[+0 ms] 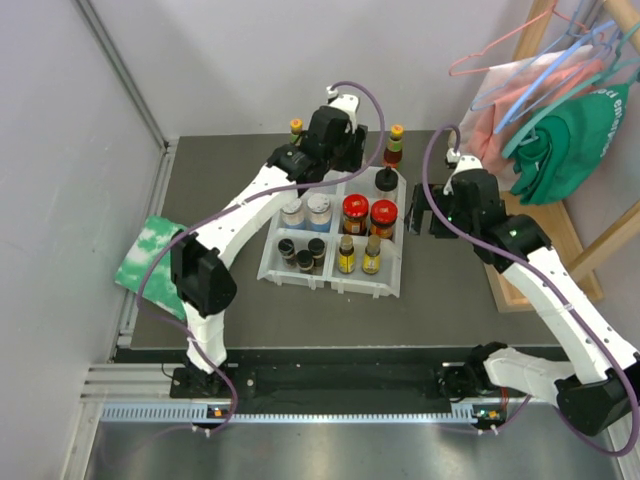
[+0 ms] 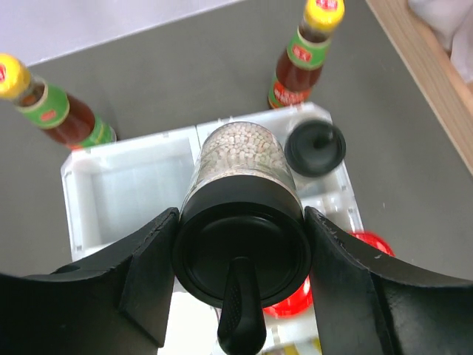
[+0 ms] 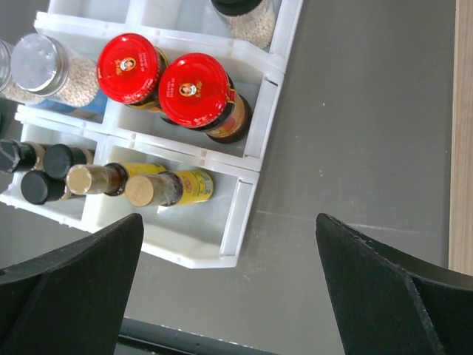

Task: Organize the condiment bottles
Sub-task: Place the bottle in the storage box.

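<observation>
My left gripper (image 2: 242, 251) is shut on a black-capped clear jar (image 2: 244, 166) of white grains, held over the divider in the far row of the white tray (image 2: 89, 166). In the top view the wrist hides this jar. A second black-capped jar (image 2: 315, 148) stands in the far right compartment. Two yellow-capped sauce bottles (image 2: 55, 111) (image 2: 303, 55) stand on the table beyond the tray. Two red-lidded jars (image 3: 133, 68) (image 3: 194, 90), pale-lidded clear jars (image 3: 41, 63), tan-capped yellow-label bottles (image 3: 159, 188) and tiny dark jars (image 3: 44, 185) fill other compartments. My right gripper (image 1: 420, 213) hangs open and holds nothing, beside the tray's right edge (image 3: 247, 214).
A green-white cloth (image 1: 150, 255) lies at the table's left edge. A wooden rack (image 1: 560, 230) with hangers and a green garment (image 1: 575, 130) stands to the right. Walls close off the back and left.
</observation>
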Robot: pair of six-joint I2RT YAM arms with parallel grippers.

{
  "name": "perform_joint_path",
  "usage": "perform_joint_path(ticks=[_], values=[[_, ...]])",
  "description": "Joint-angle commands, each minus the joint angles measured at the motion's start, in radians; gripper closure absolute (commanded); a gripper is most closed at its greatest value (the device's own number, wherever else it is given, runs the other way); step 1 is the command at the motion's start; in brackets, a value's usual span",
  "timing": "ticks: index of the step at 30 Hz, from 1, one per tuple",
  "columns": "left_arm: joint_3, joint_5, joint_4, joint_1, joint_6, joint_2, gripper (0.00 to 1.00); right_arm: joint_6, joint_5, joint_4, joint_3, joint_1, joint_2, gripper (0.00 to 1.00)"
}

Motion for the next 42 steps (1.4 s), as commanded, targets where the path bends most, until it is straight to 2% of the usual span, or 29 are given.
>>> perform_joint_path(ticks=[1,9,21,26,33,42], values=[[0.129,0.065,0.149,0.019,0.005,0.058,1.0,0.006,0.012,0.007,-0.005,0.008,-0.016,0.01],[0.249,0.126,0.042,0.062,0.0,0.195,1.0,0.006,0.013,0.015,-0.005,0.008,-0.01,0.01],[0.258,0.162,0.006,0.083,0.048,0.319,1.0,0.006,0.016,0.019,-0.015,0.008,-0.001,0.01],[0.296,0.134,-0.012,0.083,0.082,0.373,0.99,0.008,0.018,0.018,-0.019,0.008,0.001,0.01],[0.315,0.119,-0.015,0.082,0.108,0.425,0.92,0.008,0.021,0.018,-0.027,0.008,0.009,0.01],[0.347,0.1,-0.001,0.082,0.144,0.468,0.77,0.008,0.019,0.022,-0.025,0.008,0.027,0.01]])
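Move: My left hand holds the black-lidded jar; its place, the left half of the storage box's far right compartment, lies about 7 cm ahead, 3 cm to the right and 20 cm below. Another black-lidded jar stands some 9 cm to the right of that place. The left red-lidded jar is about 2 cm back and 3 cm right of my hand, the right sauce bottle 17 cm ahead and 13 cm right. From my right hand the place is roughly 20 cm ahead, 14 cm left, 17 cm below. Keeping my grip on the jar's black lid, I carry it forward about 5 cm with my left hand, then lower it some 15 cm into the far right compartment, close beside the jar already there, slowing as it goes down. Meanwhile my fingers tip some 10 degrees further downward and stay closed on the lid. ##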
